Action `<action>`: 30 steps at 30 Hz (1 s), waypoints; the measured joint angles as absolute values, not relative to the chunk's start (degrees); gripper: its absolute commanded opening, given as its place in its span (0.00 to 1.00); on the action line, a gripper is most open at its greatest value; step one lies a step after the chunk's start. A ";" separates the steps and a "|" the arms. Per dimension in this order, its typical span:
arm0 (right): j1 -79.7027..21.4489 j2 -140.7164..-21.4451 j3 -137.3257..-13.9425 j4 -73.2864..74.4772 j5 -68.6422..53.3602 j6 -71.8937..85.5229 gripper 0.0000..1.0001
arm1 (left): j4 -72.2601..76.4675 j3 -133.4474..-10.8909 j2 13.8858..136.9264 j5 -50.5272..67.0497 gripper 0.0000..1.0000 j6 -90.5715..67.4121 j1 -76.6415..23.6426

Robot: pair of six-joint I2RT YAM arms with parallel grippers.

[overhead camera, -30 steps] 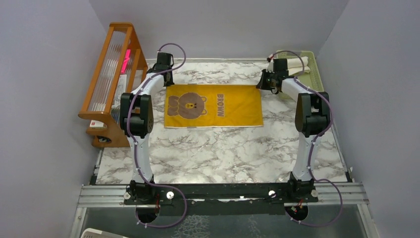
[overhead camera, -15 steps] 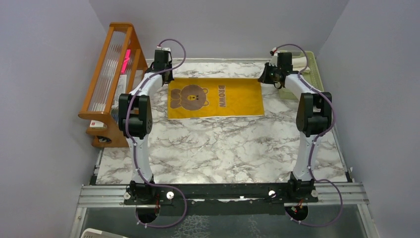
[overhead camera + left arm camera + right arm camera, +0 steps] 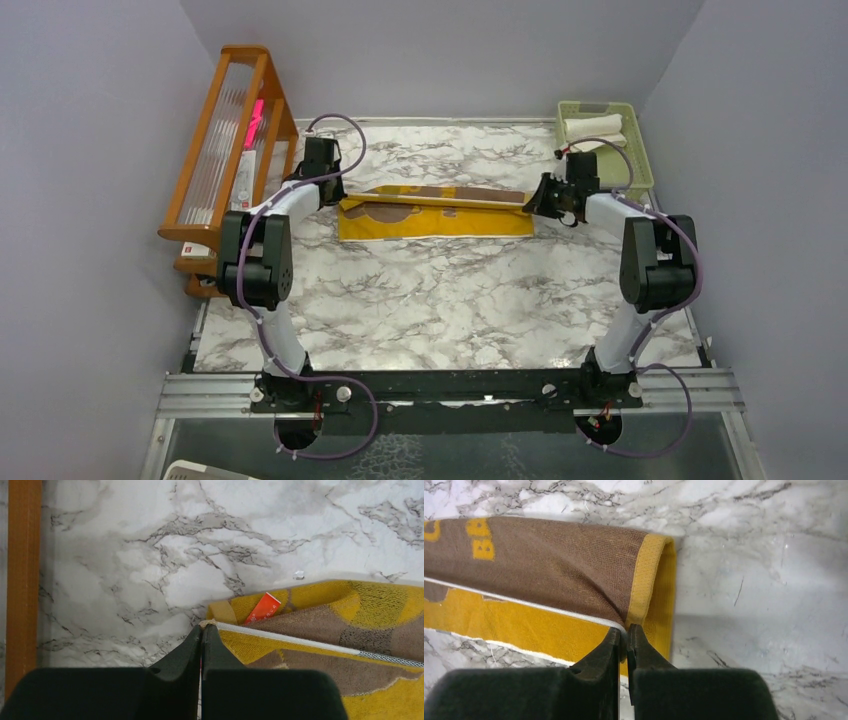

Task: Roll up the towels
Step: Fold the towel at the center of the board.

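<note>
A mustard yellow towel point(image 3: 440, 220) with a brown bear print lies on the marble table, its far edge lifted and folded over toward the near side. My left gripper point(image 3: 342, 200) is shut on the folded edge's left corner point(image 3: 212, 624). My right gripper point(image 3: 533, 203) is shut on the right corner point(image 3: 624, 628). The brown underside point(image 3: 549, 565) faces up in the right wrist view. An orange label point(image 3: 262, 608) pokes out at the left end. A cream-white rolled towel point(image 3: 596, 127) lies in the pale green basket point(image 3: 640, 150).
A wooden rack point(image 3: 225, 150) stands along the left edge, close to my left arm. The green basket sits at the far right corner behind my right gripper. Grey walls enclose the table on three sides.
Both grippers have lifted the towel's far edge and carried it toward the near side, so the flat towel is now folded over on itself. The basket is uncovered.
</note>
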State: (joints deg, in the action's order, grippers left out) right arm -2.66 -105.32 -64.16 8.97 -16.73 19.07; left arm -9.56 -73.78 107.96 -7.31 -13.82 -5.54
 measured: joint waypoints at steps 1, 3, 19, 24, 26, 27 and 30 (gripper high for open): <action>-2.68 -104.49 -63.13 8.64 -16.71 19.31 0.01 | -9.47 -72.82 107.42 -7.33 0.00 -14.28 -5.54; -2.68 -102.87 -61.49 8.32 -16.67 19.73 0.01 | -9.45 -71.48 106.69 -7.31 0.00 -14.85 -5.56; -2.68 -96.77 -61.84 7.64 -15.09 20.82 0.00 | -6.87 -70.65 99.46 -6.39 0.00 -10.13 -5.76; -2.68 -95.42 -61.32 7.62 -14.41 21.30 0.00 | -4.45 -65.95 95.00 -5.45 0.00 -9.45 -5.76; -2.68 -94.63 -60.25 7.55 -14.39 21.58 0.00 | -3.68 -63.75 93.73 -5.19 0.00 -9.63 -5.78; -2.68 -94.19 -59.53 7.49 -14.37 21.80 0.00 | -3.46 -62.50 93.17 -5.02 0.00 -9.80 -5.80; -2.68 -93.17 -57.06 7.49 -14.13 22.24 0.00 | -3.07 -59.48 92.38 -4.43 0.00 -10.68 -5.87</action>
State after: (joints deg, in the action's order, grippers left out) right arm -2.68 -93.17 -57.06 7.49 -14.13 22.24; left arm -3.07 -59.48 92.38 -4.43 -10.68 -5.87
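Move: Each hand already holds a corner of the yellow towel's far hem, some 5 or 6 cm above the table. The near hem lies about 8 cm behind the left hand, its corner 1 cm to the left, and about 6 cm behind the right hand, its corner 2 cm to the right. Left of the left hand by 26 cm and 3 cm ahead stands the wooden rack; the green basket is 20 cm right of the right hand and 13 cm ahead. Both hands keep their corners pinched and the hem stretched between them, first easing back a centimetre or so and then lifting it about 6 cm, the fingertips tilting up by up to 10 degrees. Over the top they swing back over the lower layer and start sinking, the left drawing back further, finishing about 4 cm behind its start against 2 cm for the right, both still about 4 cm higher than they began. ##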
